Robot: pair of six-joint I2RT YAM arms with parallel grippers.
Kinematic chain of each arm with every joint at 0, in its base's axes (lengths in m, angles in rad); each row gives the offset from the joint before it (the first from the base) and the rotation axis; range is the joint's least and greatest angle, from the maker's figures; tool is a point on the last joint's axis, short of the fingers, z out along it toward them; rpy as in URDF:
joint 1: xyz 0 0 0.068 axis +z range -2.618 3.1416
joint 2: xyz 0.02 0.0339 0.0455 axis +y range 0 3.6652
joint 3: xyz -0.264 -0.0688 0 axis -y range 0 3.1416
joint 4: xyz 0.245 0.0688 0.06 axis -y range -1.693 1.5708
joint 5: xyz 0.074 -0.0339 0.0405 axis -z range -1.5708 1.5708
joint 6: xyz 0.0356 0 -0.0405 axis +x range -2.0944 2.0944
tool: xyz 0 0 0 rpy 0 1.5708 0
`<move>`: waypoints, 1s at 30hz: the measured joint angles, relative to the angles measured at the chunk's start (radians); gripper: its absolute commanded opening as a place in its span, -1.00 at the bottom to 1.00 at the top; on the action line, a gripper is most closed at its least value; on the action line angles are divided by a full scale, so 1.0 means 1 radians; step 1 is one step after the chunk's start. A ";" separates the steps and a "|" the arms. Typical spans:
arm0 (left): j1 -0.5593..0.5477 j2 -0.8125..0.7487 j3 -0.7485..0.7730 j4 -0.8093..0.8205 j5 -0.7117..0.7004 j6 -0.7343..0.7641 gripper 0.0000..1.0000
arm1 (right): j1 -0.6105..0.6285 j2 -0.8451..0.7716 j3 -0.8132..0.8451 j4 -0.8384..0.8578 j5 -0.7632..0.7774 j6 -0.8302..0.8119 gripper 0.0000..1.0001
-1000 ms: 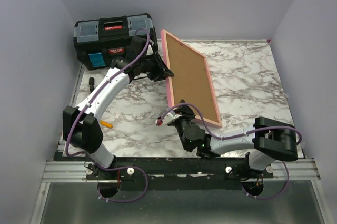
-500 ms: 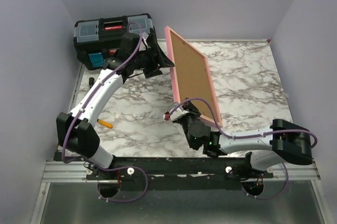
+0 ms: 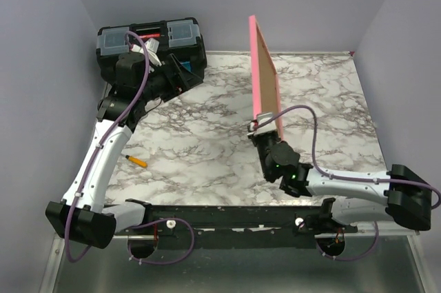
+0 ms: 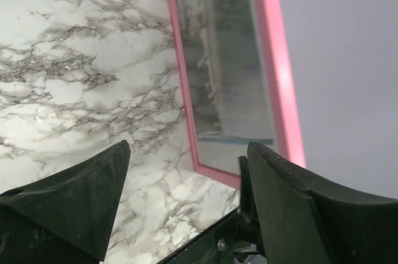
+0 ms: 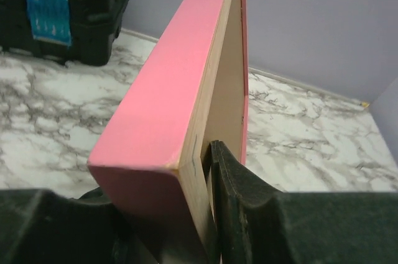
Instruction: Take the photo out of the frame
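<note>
The pink frame (image 3: pixel 262 72) stands almost upright on its edge over the middle of the marble table (image 3: pixel 207 141). My right gripper (image 3: pixel 266 126) is shut on its near lower corner. In the right wrist view one finger (image 5: pixel 245 208) presses the brown backing board (image 5: pixel 231 84), beside the pink edge (image 5: pixel 168 90). The greyscale photo (image 4: pixel 227 71) sits inside the frame (image 4: pixel 277 71), facing my left gripper (image 4: pixel 186 152). My left gripper (image 3: pixel 178 74) is open and empty, apart from the frame, near the toolbox.
A black toolbox (image 3: pixel 148 45) stands at the back left corner and also shows in the right wrist view (image 5: pixel 59 9). A small orange stick (image 3: pixel 138 162) lies on the table at the left. Purple walls close in the table.
The right gripper has swung the frame up from a slant to nearly upright and carried it right. The left gripper has drawn back from the frame's left edge toward the toolbox.
</note>
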 measured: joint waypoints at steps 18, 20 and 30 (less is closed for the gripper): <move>0.001 -0.001 -0.105 0.075 0.022 -0.018 0.56 | -0.323 -0.467 -0.277 -0.339 0.094 1.075 -0.99; 0.001 -0.001 -0.109 0.089 0.029 -0.021 0.56 | -0.346 -0.504 -0.313 -0.393 0.100 1.194 -0.96; 0.001 -0.001 -0.168 0.134 0.067 -0.034 0.54 | -0.385 -0.494 -0.261 -1.372 -0.005 2.114 1.00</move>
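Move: The right hand already holds the pink frame by its near end, the frame standing steeply on edge with its photo side facing left; its middle is some 14 cm ahead, 2 cm to the right and about 5 cm above the hand. The bare table patch where it is to lie is roughly 9 cm ahead, 12 cm to the right and 22 cm below. From the empty left hand, that patch is about 3 cm ahead, 30 cm to the right and 33 cm below. The right hand swings the pinched frame about 20 cm to the right, rising a little at first and then sinking to some 16 cm below its start, while it rolls left side up by about 65 degrees and turns clockwise, bringing the photo side upward over the right half of the table. Near the end it draws back some 5 cm and opens its fingers wide, letting go of the near corner, while the empty left hand sinks about 4 cm with its fingers still open. ##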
